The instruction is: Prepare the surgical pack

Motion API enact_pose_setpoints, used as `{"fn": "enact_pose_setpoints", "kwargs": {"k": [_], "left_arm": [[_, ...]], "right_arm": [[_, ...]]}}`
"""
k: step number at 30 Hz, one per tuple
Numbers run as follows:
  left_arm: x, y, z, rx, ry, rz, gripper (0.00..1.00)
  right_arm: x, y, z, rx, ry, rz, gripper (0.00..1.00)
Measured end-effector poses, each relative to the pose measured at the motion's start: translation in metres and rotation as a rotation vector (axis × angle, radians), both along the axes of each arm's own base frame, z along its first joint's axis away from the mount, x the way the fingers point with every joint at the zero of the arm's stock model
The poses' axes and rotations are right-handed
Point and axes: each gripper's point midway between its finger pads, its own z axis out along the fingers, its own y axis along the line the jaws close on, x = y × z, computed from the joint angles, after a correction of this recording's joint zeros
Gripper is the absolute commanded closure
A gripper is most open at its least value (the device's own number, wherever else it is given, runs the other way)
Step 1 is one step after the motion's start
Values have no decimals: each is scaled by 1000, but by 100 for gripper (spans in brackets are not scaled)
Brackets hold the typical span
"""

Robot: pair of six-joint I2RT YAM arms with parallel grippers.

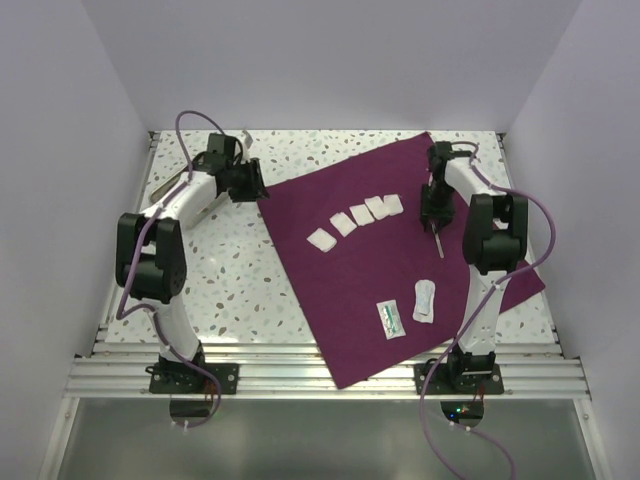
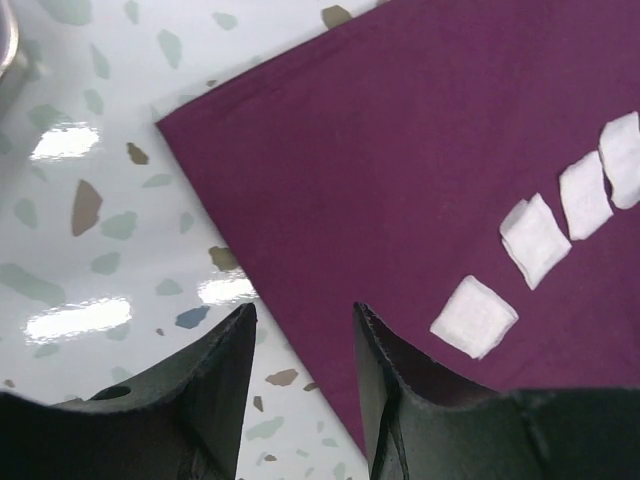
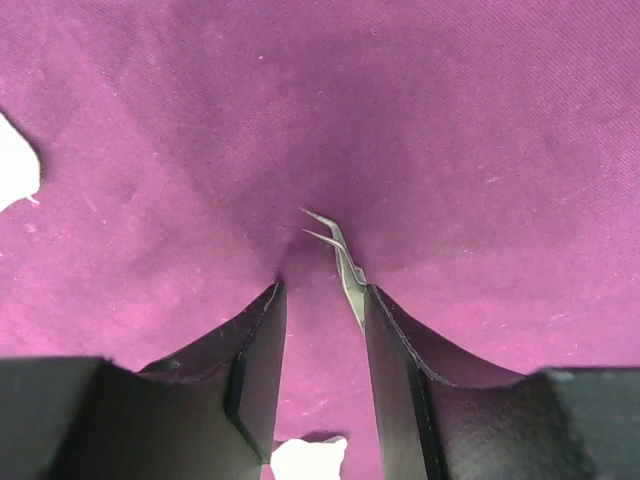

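Note:
The surgical pack (image 1: 350, 280) is a purple-maroon cloth spread flat and askew over the speckled table, also seen in the left wrist view (image 2: 400, 150) and filling the right wrist view (image 3: 450, 120). A row of several white gauze squares (image 1: 361, 215) lies on its upper middle. My left gripper (image 1: 252, 185) hovers open at the cloth's left corner (image 2: 303, 312), straddling its edge, nothing between the fingers. My right gripper (image 1: 432, 222) points down at the cloth near its right side. Its jaws (image 3: 322, 290) stand apart, and thin metal tweezers (image 3: 345, 262) lean against the right finger only.
A green-printed packet (image 1: 391, 318) and a white packet (image 1: 425, 300) lie on the cloth's near part. The gauze squares (image 2: 473, 316) sit right of my left gripper. Aluminium rails (image 1: 320, 375) run along the near edge. White walls close in the table on three sides.

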Motion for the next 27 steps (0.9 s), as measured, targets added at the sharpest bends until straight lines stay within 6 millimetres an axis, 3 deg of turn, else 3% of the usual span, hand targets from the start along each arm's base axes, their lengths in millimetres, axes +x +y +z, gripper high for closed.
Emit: {"fn": "enact_pose_setpoints", "kwargs": {"k": [7,21,27], "left_arm": [[-6,-21,3,-19,-2,-50,53],[-15,-21,6,-23,-1,-54,53],[-16,-26,6,-27,-1,-67,51]], "right_arm": [[2,-4,-3,-4,-4,1,69],[5,-17,-6,-18,-9,-13,71],[5,-17,-9,-12,-2,-11,93]]}}
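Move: The tweezers lie just under the right hand, their forked tips showing ahead of its fingers and their middle about 4 cm back, 2 cm right and 1 cm below. From the right hand, the nearest gauze pad is some 8 cm ahead and 12 cm left, and the white folded bundle about 23 cm back and 5 cm left. From the left hand, the tweezers are roughly 56 cm right, 10 cm back and 9 cm lower. Right hand edges 2 cm right, sinking slightly, and pinches the tweezers' prongs; left drifts 3 cm right. ##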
